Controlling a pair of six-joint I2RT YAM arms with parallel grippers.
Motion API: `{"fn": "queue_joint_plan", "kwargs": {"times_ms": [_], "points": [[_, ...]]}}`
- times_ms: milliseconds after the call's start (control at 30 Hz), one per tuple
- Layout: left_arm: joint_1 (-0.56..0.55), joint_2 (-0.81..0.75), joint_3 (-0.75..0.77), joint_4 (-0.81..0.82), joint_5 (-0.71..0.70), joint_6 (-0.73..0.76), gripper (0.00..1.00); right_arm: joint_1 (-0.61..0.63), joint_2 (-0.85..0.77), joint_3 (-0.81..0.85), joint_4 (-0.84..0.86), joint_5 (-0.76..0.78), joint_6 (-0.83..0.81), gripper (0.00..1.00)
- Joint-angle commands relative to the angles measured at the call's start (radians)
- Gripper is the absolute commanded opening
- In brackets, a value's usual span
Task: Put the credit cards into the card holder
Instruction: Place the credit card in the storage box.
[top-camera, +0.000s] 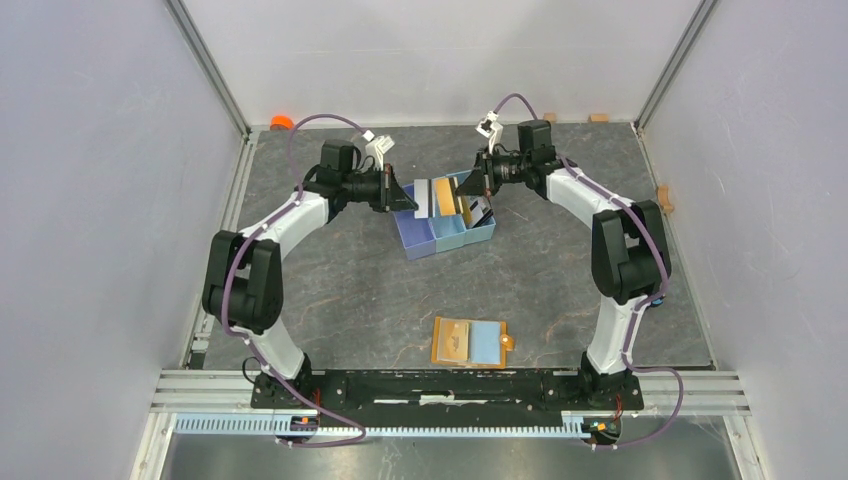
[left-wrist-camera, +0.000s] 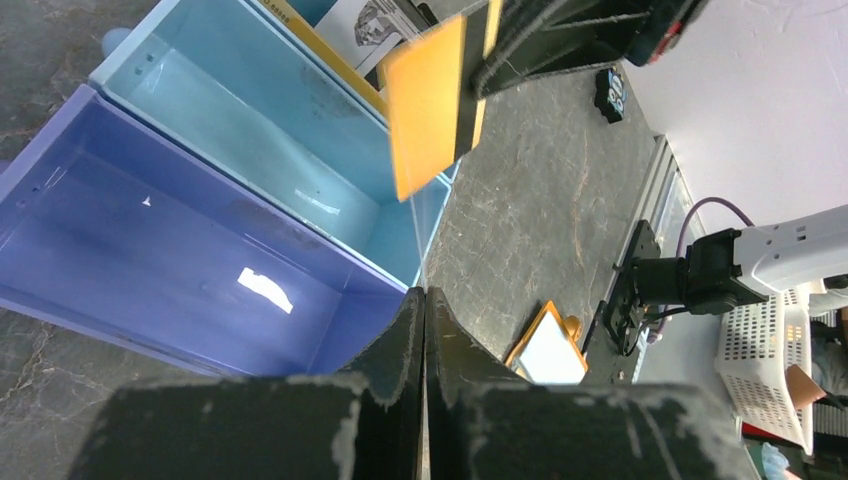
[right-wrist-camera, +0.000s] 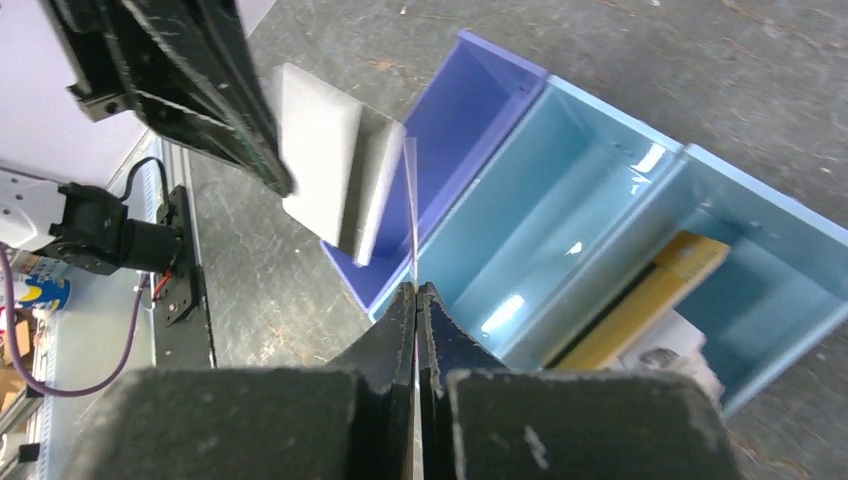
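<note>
Both grippers hang over the blue tray (top-camera: 420, 243) at the back of the table. My left gripper (top-camera: 411, 197) (left-wrist-camera: 424, 293) is shut on a grey credit card (right-wrist-camera: 330, 170) (top-camera: 424, 196), held on edge above the purple compartment. My right gripper (top-camera: 468, 190) (right-wrist-camera: 416, 290) is shut on a gold-yellow credit card (left-wrist-camera: 430, 100) (top-camera: 445, 196), which shows only as a thin edge in its own wrist view. More credit cards (right-wrist-camera: 645, 290) (top-camera: 478, 212) stand in the tray's right compartment. The card holder (top-camera: 470, 342) (left-wrist-camera: 550, 345) lies open near the front edge, orange with light-blue inside.
The tray's purple (left-wrist-camera: 150, 230) and middle light-blue (left-wrist-camera: 260, 120) compartments hold nothing. A small black-and-blue gadget (left-wrist-camera: 610, 93) lies at the table's right edge. An orange object (top-camera: 281, 122) sits at the back-left corner, small wooden blocks (top-camera: 598, 118) along the walls.
</note>
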Motion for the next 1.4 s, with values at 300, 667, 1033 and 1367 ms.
{"fn": "queue_joint_plan", "kwargs": {"times_ms": [300,667,1033,1367], "points": [[0.004,-0.124,0.018,-0.041,-0.343,0.010,0.02,-0.029,0.010,0.093,-0.153,0.339,-0.013,0.00],[0.004,-0.212,-0.036,-0.147,-0.414,-0.092,0.02,-0.029,-0.102,0.059,-0.267,0.492,-0.019,0.00],[-0.019,-0.085,-0.020,-0.156,-0.348,-0.187,0.02,-0.021,-0.316,-0.066,-0.266,0.526,0.018,0.00],[-0.034,0.039,0.026,-0.248,-0.365,-0.186,0.02,0.001,-0.628,-0.305,-0.245,0.530,0.067,0.00]]}}
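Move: The left hand holds a white card; its purple compartment lies about 6 cm ahead, level sideways and 11 cm below, the middle compartment roughly 6 cm to the right of the purple one. The right hand holds an orange card; the right compartment, with cards in it, is some 5 cm ahead, 2 cm right and 11 cm below, the middle compartment about 5 cm ahead, 4 cm left and as low. Left hand rises leftwards, then sinks 10 cm towards the purple compartment; right carries its card 9 cm right. ##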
